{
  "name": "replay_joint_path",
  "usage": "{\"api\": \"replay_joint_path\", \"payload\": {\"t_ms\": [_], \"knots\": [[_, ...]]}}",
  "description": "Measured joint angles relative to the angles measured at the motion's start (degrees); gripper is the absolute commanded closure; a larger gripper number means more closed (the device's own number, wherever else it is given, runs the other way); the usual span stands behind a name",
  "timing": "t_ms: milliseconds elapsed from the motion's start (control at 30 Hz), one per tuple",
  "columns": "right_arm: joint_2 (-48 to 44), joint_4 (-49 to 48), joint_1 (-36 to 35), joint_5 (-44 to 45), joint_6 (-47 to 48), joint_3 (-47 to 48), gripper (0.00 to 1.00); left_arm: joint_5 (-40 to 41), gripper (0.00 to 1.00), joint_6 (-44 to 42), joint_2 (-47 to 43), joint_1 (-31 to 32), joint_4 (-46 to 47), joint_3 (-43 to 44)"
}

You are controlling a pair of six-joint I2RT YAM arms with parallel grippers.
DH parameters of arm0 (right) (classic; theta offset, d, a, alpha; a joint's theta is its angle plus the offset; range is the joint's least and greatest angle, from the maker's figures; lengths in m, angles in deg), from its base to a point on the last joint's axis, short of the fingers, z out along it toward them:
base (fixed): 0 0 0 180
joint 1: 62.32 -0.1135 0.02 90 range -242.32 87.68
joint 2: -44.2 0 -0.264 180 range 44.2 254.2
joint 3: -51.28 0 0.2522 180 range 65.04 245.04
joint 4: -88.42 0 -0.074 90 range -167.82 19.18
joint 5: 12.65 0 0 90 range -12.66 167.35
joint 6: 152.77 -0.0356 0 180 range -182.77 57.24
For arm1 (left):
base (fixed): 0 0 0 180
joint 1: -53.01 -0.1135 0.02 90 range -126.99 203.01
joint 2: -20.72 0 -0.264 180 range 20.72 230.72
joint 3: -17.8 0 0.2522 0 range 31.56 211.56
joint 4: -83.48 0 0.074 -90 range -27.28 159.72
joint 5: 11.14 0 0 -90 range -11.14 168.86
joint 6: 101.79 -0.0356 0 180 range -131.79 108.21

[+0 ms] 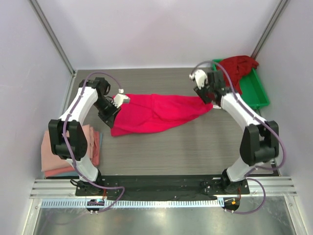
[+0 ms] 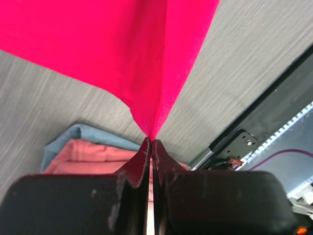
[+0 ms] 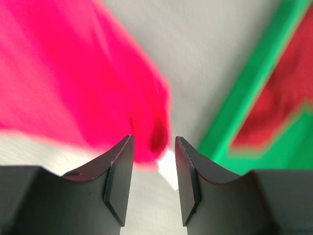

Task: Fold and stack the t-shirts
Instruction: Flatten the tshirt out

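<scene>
A bright pinkish-red t-shirt (image 1: 156, 113) lies stretched across the middle of the table. My left gripper (image 1: 116, 105) is shut on its left end, and in the left wrist view the cloth (image 2: 122, 49) fans out from the pinched tips (image 2: 150, 139). My right gripper (image 1: 205, 95) is at the shirt's right end. Its jaws (image 3: 154, 142) stand open, with the blurred shirt tip (image 3: 73, 83) lying just beyond them and not clamped. A darker crimson t-shirt (image 1: 239, 66) lies crumpled in the tray. Folded salmon-pink t-shirts (image 1: 58, 156) are stacked at the left.
The green tray (image 1: 257, 90) sits at the far right against the wall, just right of my right gripper; its rim (image 3: 244, 107) shows in the right wrist view. The folded stack (image 2: 93, 152), with a blue-grey layer (image 2: 73, 134), lies below my left gripper. White walls enclose the table.
</scene>
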State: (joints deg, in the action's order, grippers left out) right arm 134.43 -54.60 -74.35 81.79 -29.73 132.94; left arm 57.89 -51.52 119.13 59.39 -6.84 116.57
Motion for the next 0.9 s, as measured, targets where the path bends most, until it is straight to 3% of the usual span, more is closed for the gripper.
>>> {"api": "replay_joint_path", "payload": {"t_ms": [200,333,567,900], "knots": [[22.7,9.8,-0.9,-22.4,-4.3,39.1,0.53,-2.0,1.00,0.8,-0.7,0.0,0.1,-3.2],[38.7,14.7,-2.8,-30.0,-5.4,58.6,0.53,-4.2,1.00,3.6,-3.3,0.0,0.3,-8.2],[57.2,22.3,-6.2,-35.4,-8.2,71.5,0.52,-10.5,1.00,10.0,-6.1,0.4,2.0,-15.7],[64.3,16.7,-10.1,-38.2,-15.8,79.9,0.51,-13.1,1.00,12.8,-4.0,0.6,4.0,-18.3]]}}
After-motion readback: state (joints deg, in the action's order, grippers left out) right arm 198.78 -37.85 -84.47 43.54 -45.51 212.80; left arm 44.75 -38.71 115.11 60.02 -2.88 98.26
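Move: The far edge of the bright pink t-shirt, near its middle fold, lies about 30 cm to the right hand's left, 16 cm ahead and 12 below. The shirt's freed right end is some 8 cm ahead and 10 below; the green bin's middle is 18 cm right and 17 ahead. The left hand, holding the near-left corner, heads for bare table 9 cm back, 4 right and 11 below; the folded stack sits 20 cm left and 6 back. Leftward and forward in an arc, the right hand leaves the shirt's right end with its fingers already wide open, rises, then dips over the far edge, about 27 cm to the left in all; its wrist rolls left side up and turns counter-clockwise. The left hand keeps its pinch and draws the corner back some 8 cm, also a little right and down. ##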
